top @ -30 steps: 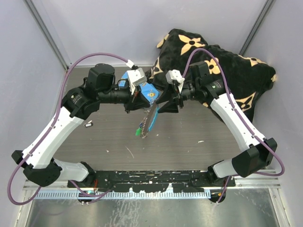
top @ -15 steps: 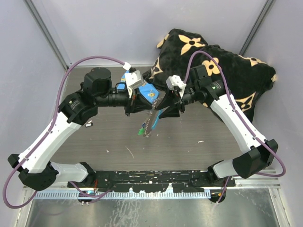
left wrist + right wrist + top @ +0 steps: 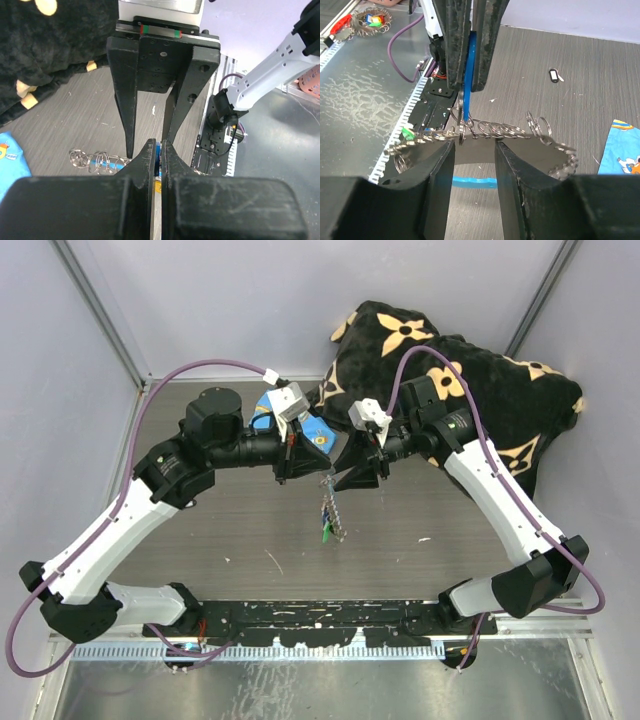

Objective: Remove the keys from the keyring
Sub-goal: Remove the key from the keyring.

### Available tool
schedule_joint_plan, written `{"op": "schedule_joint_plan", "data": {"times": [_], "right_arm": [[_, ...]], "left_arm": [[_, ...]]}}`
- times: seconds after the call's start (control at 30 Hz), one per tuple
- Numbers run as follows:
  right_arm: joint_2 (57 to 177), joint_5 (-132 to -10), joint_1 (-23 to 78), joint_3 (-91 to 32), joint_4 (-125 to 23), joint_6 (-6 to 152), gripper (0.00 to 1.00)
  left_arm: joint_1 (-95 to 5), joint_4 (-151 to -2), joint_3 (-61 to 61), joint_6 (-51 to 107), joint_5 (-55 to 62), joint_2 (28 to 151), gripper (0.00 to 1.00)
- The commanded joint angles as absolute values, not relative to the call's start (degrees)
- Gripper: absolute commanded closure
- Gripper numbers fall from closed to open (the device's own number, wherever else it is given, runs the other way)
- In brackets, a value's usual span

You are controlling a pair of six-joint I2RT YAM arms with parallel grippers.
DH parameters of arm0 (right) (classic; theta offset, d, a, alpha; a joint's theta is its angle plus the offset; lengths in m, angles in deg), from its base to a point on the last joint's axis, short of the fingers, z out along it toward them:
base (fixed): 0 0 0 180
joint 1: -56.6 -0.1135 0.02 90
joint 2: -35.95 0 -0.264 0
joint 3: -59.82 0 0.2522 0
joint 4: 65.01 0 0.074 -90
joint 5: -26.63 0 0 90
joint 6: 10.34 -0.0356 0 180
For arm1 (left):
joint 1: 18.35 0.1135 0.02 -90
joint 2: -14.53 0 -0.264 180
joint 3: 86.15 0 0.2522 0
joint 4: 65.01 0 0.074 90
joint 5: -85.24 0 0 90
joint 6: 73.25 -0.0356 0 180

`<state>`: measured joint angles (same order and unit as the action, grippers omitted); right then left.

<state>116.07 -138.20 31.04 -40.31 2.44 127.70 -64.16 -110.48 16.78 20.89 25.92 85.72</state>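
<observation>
The keyring [image 3: 328,508] is a chain of thin metal rings hanging down from between the two grippers. A green key [image 3: 325,533] dangles at its low end. My left gripper [image 3: 305,455] is shut on the keyring's blue strip [image 3: 469,70], and in the left wrist view its fingertips [image 3: 150,150] are pressed together. My right gripper [image 3: 474,150] faces it with its jaws apart. The ring chain [image 3: 495,130] drapes across the tips of its fingers [image 3: 440,170], and the green key [image 3: 408,133] hangs off to the left. A light-blue curved piece [image 3: 475,181] shows through the gap.
A black cloth with tan flowers [image 3: 470,370] is heaped at the back right. A blue printed cloth [image 3: 320,432] lies under the grippers. A small dark key tag [image 3: 553,75] lies on the table. Another ring bundle [image 3: 370,20] sits on the metal ledge.
The left arm has shifted right and the chain, slanted to the lower left before, now hangs straight down. The right jaws have narrowed a little.
</observation>
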Motion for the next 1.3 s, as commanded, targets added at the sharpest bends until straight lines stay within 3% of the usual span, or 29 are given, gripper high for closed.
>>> {"op": "schedule_joint_plan", "data": {"times": [0.0,1.27], "right_arm": [[114.1,-138.4,30.7,-42.1,2.0,127.0,0.58],[114.7,-137.9,30.8,-43.1,0.7,124.7,0.79]], "left_arm": [[-64.4,-102.9,16.6,25.9,22.0,83.9,1.00],[-64.5,-104.9,16.6,29.2,20.8,84.1,1.00]]}}
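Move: The left hand already holds the blue key; the small ring where it meets the coil hangs about 5 cm below that hand, 1 cm back and 2 cm to its right. From the right hand's half-open fingertips the ring lies about 1 cm back and 1 cm to the left, at about their height. The green key dangles some 7 cm back of the right hand, 1 cm left and 3 cm lower. The coil's front loops stand about 5 cm ahead of the right hand and 1 cm left. Forward by about 1.5 cm, the left hand keeps its pinch on the blue key and turns its wrist about 10 degrees, mainly counter-clockwise, bringing the small ring between the right fingertips, then holds still. The right hand stays in place with its fingers pointing left and narrows them by about half around the ring, still short of shut; firm contact can't be seen. ##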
